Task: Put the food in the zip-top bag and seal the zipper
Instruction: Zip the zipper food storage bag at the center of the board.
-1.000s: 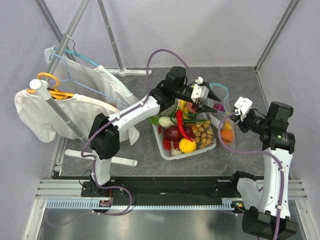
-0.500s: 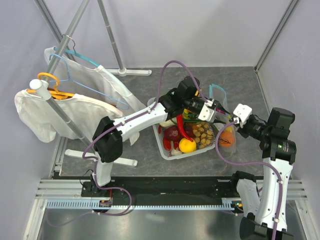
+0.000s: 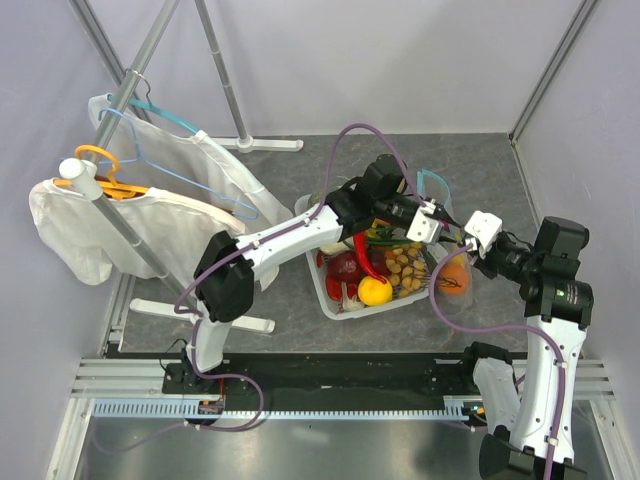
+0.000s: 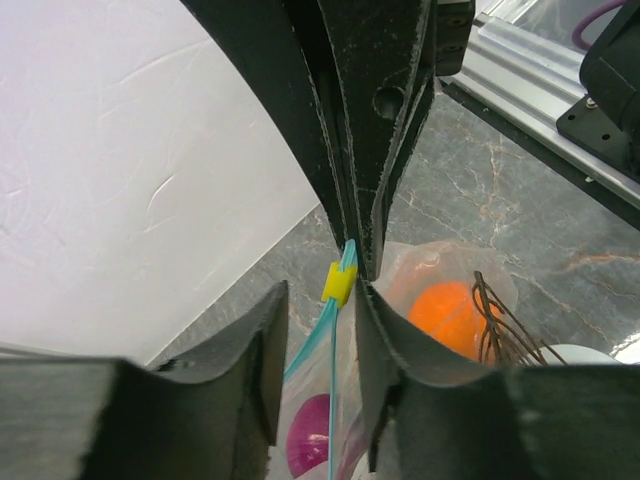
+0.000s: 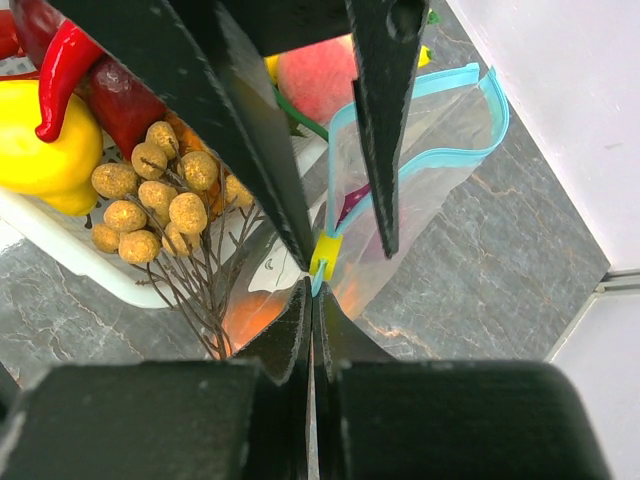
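Observation:
The clear zip-top bag (image 3: 452, 285) hangs to the right of the tray, with an orange (image 3: 455, 275) and a purple piece (image 4: 310, 435) inside. Its teal zipper (image 5: 440, 155) carries a yellow slider (image 5: 325, 255). My right gripper (image 5: 312, 285) is shut on the zipper's end just below the slider; it also shows in the top view (image 3: 468, 243). My left gripper (image 4: 318, 290) is open, one finger on each side of the zipper at the slider (image 4: 340, 283), and shows in the top view (image 3: 445, 222) too. The bag's far part gapes open.
A white tray (image 3: 330, 295) left of the bag holds a yellow bell pepper, a red chili (image 3: 362, 250), a bunch of brown balls (image 3: 405, 265) and other toy food. A clothes rack with white garments (image 3: 110, 220) and hangers stands at the left.
My left gripper has swung right from above the tray to the bag's zipper and now straddles the slider. My right gripper still holds the bag, shifted slightly back toward my base.

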`<state>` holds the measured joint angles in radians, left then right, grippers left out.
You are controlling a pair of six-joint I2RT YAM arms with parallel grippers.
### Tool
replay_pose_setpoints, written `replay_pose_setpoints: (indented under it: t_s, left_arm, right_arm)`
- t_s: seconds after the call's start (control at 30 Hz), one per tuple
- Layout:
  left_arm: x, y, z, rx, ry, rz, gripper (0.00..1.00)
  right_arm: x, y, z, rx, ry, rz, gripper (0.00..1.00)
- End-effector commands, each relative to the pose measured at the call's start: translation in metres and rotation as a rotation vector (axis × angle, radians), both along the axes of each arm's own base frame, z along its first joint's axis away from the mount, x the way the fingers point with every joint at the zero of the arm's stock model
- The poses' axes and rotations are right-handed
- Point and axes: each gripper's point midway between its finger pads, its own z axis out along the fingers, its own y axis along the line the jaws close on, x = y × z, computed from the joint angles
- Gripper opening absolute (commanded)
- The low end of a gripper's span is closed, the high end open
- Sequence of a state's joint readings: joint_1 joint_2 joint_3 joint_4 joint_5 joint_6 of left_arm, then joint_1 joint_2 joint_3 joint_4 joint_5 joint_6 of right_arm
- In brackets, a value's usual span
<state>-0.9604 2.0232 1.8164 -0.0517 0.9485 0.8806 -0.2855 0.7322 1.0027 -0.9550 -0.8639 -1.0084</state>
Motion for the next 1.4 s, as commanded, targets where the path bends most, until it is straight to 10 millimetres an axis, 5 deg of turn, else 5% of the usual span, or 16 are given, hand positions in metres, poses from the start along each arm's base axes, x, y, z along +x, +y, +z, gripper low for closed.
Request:
replay_pose_setpoints:
  t_s: [0.0, 0.2, 0.37, 0.47, 0.77, 0.97, 1.37]
  left_arm:
    - [-0.002, -0.009, 0.019, -0.044, -0.044, -0.013, 0.37]
    - [-0.008, -0.011, 0.019, -0.040, -0.041, -0.020, 0.33]
    - [0.001, -0.011, 0.015, -0.025, -0.067, 0.008, 0.09]
    - [0.013, -0.009, 0.010, -0.014, -0.065, 0.035, 0.02]
    - [0.070, 0.002, -0.016, 0.035, -0.069, 0.143, 0.02]
    - [0.088, 0.010, -0.030, 0.061, -0.114, 0.174, 0.03]
    - [0.149, 0.020, -0.024, 0.039, -0.101, 0.315, 0.03]
  right_arm:
    - [0.000, 0.006, 0.022, -0.009, -0.081, 0.047, 0.00]
    - [-0.001, 0.006, 0.022, -0.010, -0.080, 0.043, 0.00]
    - [-0.002, 0.005, 0.022, -0.025, -0.094, 0.040, 0.00]
    - [-0.004, 0.005, 0.020, -0.027, -0.093, 0.037, 0.00]
    - [-0.006, 0.004, 0.019, -0.039, -0.097, 0.040, 0.00]
    - [-0.005, 0.005, 0.021, -0.038, -0.096, 0.045, 0.00]
    - [-0.011, 0.006, 0.020, -0.054, -0.100, 0.058, 0.00]
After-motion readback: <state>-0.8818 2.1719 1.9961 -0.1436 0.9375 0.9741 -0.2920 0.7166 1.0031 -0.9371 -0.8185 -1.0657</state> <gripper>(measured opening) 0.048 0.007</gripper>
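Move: The yellow slider on the blue zipper sits between the left hand's parted fingertips, about 1 cm back and 1 cm to the right of the hand point, at its height. The bag's still-open far end is roughly 12 cm ahead and 3 cm left. The orange in the bag lies some 9 cm back, 4 cm right and 12 cm below. From the right hand, pinching the zipper's near end, the slider is about 2 cm ahead and 1 cm left. The left fingers close on the yellow slider and, once shut on it, draw it forward along the zipper towards the bag's open far end, about 7 cm and sinking some 2 cm on the way. The right hand keeps its pinch on the near end as an anchor, shifting only about 1 cm to the right. ##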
